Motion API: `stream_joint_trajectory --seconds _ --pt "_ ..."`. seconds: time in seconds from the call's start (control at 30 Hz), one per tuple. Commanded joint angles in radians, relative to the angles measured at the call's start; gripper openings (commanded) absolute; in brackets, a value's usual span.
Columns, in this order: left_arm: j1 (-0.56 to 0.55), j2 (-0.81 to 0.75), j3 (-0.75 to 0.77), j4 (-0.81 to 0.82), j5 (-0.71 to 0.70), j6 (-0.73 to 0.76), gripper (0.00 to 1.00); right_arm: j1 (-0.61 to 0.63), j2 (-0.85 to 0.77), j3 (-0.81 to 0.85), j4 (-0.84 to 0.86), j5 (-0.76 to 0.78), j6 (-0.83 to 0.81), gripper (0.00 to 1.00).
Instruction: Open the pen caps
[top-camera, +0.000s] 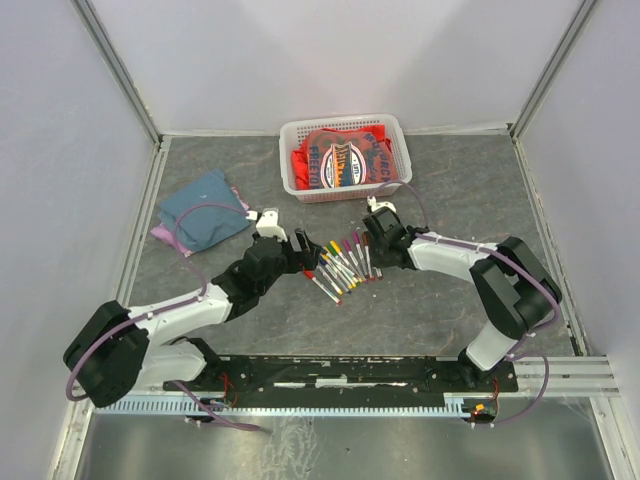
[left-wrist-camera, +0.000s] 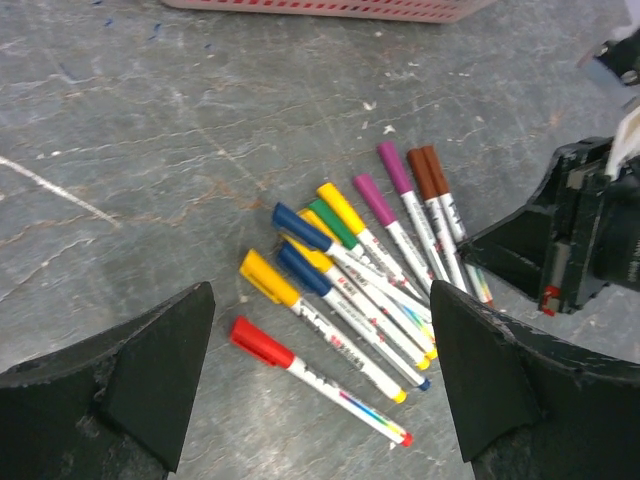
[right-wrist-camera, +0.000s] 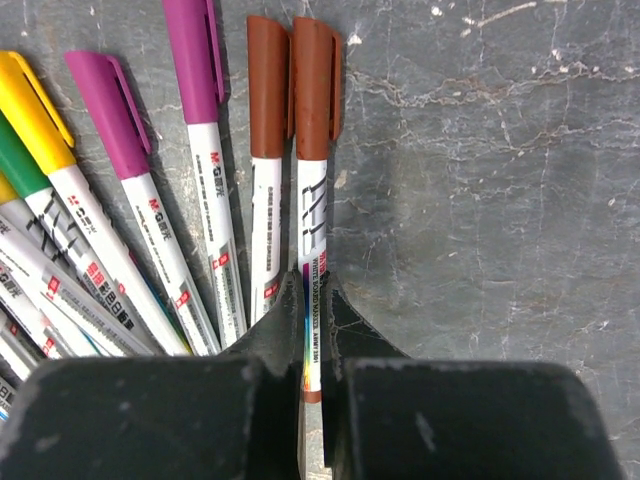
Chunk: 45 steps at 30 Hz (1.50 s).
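Observation:
Several white-barrelled pens (top-camera: 345, 265) lie fanned on the grey table, each with its cap on. My right gripper (right-wrist-camera: 315, 330) is shut on the barrel of the rightmost brown pen (right-wrist-camera: 312, 225), near its tail; its brown cap (right-wrist-camera: 312, 85) points away. A second brown cap (right-wrist-camera: 268, 85) and purple caps (right-wrist-camera: 195, 60) lie beside it. My left gripper (left-wrist-camera: 320, 390) is open well above the table by the cap end of the fan, its fingers around nothing, the red pen (left-wrist-camera: 330, 385) with its red cap (left-wrist-camera: 260, 343) lying below. Yellow (left-wrist-camera: 268, 277) and blue (left-wrist-camera: 300, 228) caps lie close by.
A white basket (top-camera: 290, 160) holding red packets stands behind the pens. A blue folded cloth (top-camera: 205, 210) lies at the left. The right gripper's body (left-wrist-camera: 570, 240) shows at the right of the left wrist view, close to the fan's far side.

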Motion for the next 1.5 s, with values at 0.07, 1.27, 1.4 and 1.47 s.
stream_joint_trajectory --seconds 0.07,1.27,1.4,1.47 --pt "-0.005 0.063 0.106 0.058 0.123 -0.059 0.95 -0.002 -0.103 -0.039 0.009 -0.012 -0.007 0.01" --pt "0.126 0.501 0.194 0.570 0.645 -0.547 0.70 0.090 -0.406 -0.153 0.165 -0.342 -0.013 0.01" --pt "0.131 0.514 0.185 0.608 0.659 -0.566 0.59 0.098 -0.394 -0.146 0.168 -0.345 -0.012 0.01" --pt "0.134 0.517 0.177 0.626 0.661 -0.577 0.55 0.101 -0.390 -0.145 0.168 -0.346 -0.012 0.01"
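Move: My right hand already pinches the rightmost brown pen on the table; its brown cap sticks out about 6 cm ahead and 1 cm left of that hand. The open left hand, which wants that cap, has it about 9 cm ahead, 20 cm to the right and 10 cm below. From the right hand, the other brown pen's middle lies 4 cm ahead and 2 cm left, the nearest purple pen's 3 cm ahead and 5 cm left. Keeping my pinch on the brown pen, I lift it about 9 cm off the table with my right hand, drawing it back and to the left while that wrist rolls left side up and turns counter-clockwise. My left hand sweeps some 11 cm right to meet the cap, rolling its left side down and tipping fingertips lower, then closes its fingers partway around the cap without a visible grip. ##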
